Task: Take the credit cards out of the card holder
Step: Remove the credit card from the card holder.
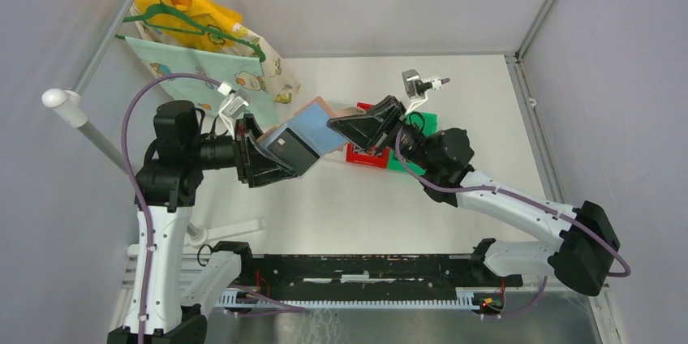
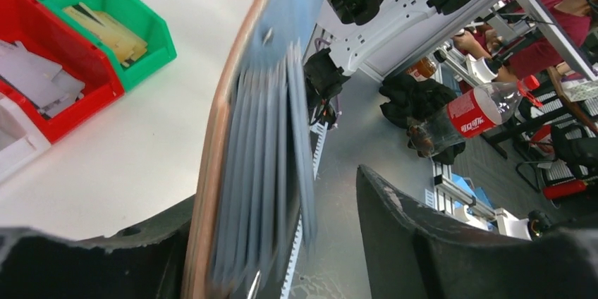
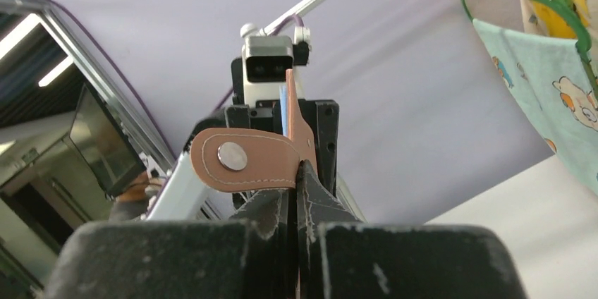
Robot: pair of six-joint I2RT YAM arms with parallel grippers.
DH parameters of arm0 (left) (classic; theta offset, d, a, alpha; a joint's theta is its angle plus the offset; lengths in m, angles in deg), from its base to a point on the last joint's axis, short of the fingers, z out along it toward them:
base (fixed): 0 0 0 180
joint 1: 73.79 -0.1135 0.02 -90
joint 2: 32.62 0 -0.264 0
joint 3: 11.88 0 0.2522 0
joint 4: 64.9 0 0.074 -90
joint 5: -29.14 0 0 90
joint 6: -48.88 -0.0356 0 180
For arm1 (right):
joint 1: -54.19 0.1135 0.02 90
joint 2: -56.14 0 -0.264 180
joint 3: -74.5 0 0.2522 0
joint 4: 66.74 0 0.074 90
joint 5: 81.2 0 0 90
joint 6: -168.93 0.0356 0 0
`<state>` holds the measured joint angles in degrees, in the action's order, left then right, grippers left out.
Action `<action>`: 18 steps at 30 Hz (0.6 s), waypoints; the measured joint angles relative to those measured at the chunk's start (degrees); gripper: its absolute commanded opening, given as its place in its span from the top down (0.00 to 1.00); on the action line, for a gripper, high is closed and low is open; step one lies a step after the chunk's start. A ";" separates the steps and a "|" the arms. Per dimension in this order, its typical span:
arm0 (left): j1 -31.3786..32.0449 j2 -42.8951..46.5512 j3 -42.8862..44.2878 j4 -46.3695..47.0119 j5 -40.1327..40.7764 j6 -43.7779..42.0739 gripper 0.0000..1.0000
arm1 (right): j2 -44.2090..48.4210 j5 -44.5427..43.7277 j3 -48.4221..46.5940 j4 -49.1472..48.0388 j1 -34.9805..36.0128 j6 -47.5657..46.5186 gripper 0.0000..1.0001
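The card holder [image 1: 318, 127] hangs in the air between my two grippers, its light blue inside facing up. My right gripper [image 1: 350, 126] is shut on its far edge; in the right wrist view the brown leather with the snap tab [image 3: 247, 160] is pinched in the right gripper [image 3: 296, 175]. My left gripper [image 1: 280, 157] is open around the near end. In the left wrist view the card holder [image 2: 243, 172] stands edge-on between the fingers of the left gripper [image 2: 282, 249], against the left finger, with a gap to the right finger [image 2: 437, 242]. Its pockets are blurred, but a black credit card shows in the holder in the top external view.
A red bin [image 2: 67, 112] holds flat grey cards [image 2: 32, 77], and a green bin [image 2: 151, 49] beside it holds tan cards [image 2: 109, 27]. Both bins sit under my right arm, the red bin [image 1: 367, 157] nearer the middle. A hanger with cloths [image 1: 203, 52] hangs at the back left.
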<state>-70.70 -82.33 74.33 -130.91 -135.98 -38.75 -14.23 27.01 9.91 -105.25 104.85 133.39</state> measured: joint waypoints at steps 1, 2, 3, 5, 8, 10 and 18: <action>0.00 0.61 -0.85 2.05 0.37 2.23 0.46 | 0.17 -1.20 0.57 -1.07 0.28 0.39 1.00; 0.00 1.33 -1.79 4.42 0.96 4.83 0.51 | 0.28 -2.27 1.01 -1.92 0.50 0.76 1.00; 0.00 2.23 -2.93 7.06 1.79 7.87 0.54 | 0.33 -3.48 1.51 -2.93 0.79 1.14 1.00; -0.02 4.26 -5.29 12.61 3.63 13.92 0.58 | 0.33 -5.53 2.38 -4.61 1.44 1.53 1.00; 0.00 7.54 -8.72 21.97 6.75 23.56 0.62 | 0.35 -9.07 3.74 -6.71 3.04 1.90 1.00; -0.02 9.03 -10.10 27.69 8.31 29.64 0.63 | 0.39 -11.34 4.50 -7.82 4.15 1.97 1.00; 0.00 9.70 -10.62 39.04 11.98 41.66 0.55 | 0.74 -22.18 6.56 -12.46 9.11 2.82 1.00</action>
<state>-70.70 -72.63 63.71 -91.87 -124.00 2.91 -13.49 4.83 16.47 -117.71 113.96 136.21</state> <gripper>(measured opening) 0.403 0.022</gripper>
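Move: The card holder hangs between the hands, pinched by the right one. Its dark card lies about 2 cm right of the left hand, level with it fore and aft, and roughly 1 cm higher; from the right hand it is some 6 cm left and 5 cm back, about level in height. From the left hand, the red box is about 17 cm ahead and 18 cm right, the green box 16 cm ahead and 28 cm right, both roughly 33 cm below. Left hand rises about 5 cm, fingers closing partway around the pockets, while the right keeps and tilts the holder. ##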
